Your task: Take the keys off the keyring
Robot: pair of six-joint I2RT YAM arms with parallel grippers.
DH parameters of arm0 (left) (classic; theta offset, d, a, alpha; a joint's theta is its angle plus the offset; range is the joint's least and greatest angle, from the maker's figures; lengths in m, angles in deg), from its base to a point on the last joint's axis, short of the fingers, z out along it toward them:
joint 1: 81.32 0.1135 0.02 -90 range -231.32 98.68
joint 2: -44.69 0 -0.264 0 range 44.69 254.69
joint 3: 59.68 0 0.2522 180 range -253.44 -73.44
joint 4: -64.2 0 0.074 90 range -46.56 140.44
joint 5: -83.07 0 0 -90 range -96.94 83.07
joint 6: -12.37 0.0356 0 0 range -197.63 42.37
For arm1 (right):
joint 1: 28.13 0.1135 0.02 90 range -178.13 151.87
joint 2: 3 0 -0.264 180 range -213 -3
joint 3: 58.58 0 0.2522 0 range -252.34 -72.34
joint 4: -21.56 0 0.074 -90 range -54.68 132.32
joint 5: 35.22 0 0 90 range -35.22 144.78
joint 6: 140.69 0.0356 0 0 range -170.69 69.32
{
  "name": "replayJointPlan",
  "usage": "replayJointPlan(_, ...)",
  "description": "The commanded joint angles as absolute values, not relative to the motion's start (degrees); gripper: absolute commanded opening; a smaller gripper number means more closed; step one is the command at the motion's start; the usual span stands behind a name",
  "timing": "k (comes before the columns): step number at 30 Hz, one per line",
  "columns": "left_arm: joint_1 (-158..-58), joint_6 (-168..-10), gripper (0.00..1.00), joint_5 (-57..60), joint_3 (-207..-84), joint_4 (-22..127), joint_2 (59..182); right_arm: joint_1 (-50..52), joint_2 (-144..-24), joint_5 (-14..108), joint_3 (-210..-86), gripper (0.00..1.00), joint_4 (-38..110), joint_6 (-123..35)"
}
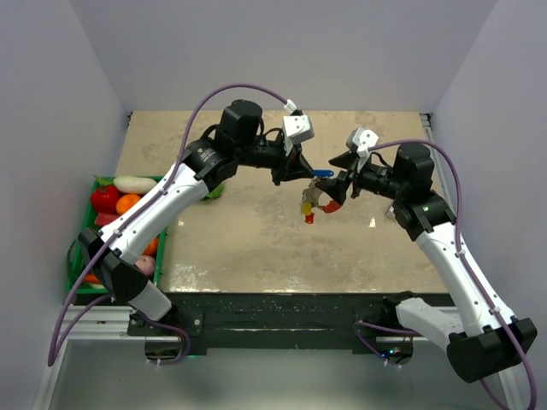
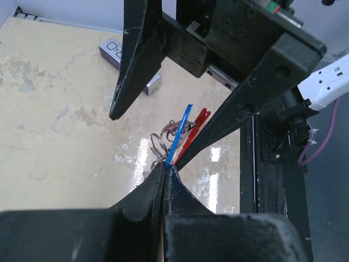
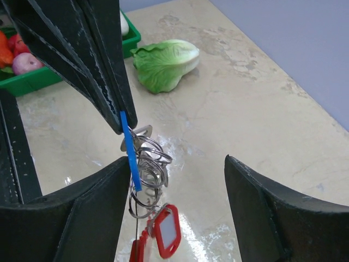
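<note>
The keys (image 1: 313,205) hang in the air over the table's middle as a bunch with red and yellow tags. My left gripper (image 1: 297,172) is shut on a blue tag (image 2: 180,134) of the bunch, which also shows in the right wrist view (image 3: 130,153). The keyring (image 3: 147,169), several silvery loops, hangs below the blue tag with a red tag (image 3: 166,229) under it. My right gripper (image 3: 180,185) is open around the hanging bunch; the rings hang close to its left finger (image 3: 82,213). In the top view it (image 1: 335,190) is just right of the bunch.
A lettuce (image 3: 163,63) lies at the table's left. A green basket (image 1: 85,248) of vegetables stands at the table's left edge. A white and purple box (image 2: 117,52) lies on the table past the grippers.
</note>
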State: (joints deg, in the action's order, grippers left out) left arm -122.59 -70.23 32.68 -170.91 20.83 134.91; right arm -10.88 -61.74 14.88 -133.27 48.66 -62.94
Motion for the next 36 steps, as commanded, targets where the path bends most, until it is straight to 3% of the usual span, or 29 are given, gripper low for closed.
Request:
replayJointPlan(1,-122.3,-71.5,0.00,35.8,-174.7,24.4,134.3,-10.6,-60.4,16.0,-132.5,0.70,46.7,-65.7)
replayJointPlan(12,-121.7,-70.5,0.00,37.9,-173.6,23.7,132.9,-11.0,-60.0,13.3,-133.6,0.34,46.1,-66.4)
replayJointPlan(16,-121.5,-70.0,0.00,38.5,-173.3,23.3,132.6,-12.0,-59.8,10.3,-134.5,0.10,46.1,-65.4)
replayJointPlan(19,-121.1,-69.8,0.00,39.3,-173.1,23.3,132.2,-13.7,-59.6,6.6,-134.7,0.02,45.2,-63.3)
replayJointPlan(36,-119.8,-68.4,0.00,46.9,-172.8,22.1,131.4,-19.2,-60.1,-9.7,-134.0,0.00,38.6,-51.9)
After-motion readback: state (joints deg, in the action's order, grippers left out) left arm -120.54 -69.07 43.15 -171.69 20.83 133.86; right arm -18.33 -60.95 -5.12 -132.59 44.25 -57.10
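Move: The right hand, open and reaching left and slightly forward, already straddles the bunch of rings, whose middle lies about 2 cm to its left, 1 cm nearer the base and level with it. The blue tag sits some 3 cm to its left, 1 cm back and 2 cm higher, its end held in the left fingers. A red tag hangs about 3 cm back, 1 cm left and 4 cm below. From the left hand the rings are about 3 cm to the right, 1 cm back and 1 cm lower. The right hand all but stays in place while its wide-open fingers close on the rings hanging beside the blue tag and pinch them, the jaws stopping just short of shut; then it draws back towards the base about 3 cm and up 2 cm, turning some 10 degrees counter-clockwise with its left side rising. The left hand keeps its pinch on the blue tag throughout and goes along, about 2 cm back and 2 cm up, turning a little clockwise, so that the two sets of fingertips face each other across the tag and rings. ##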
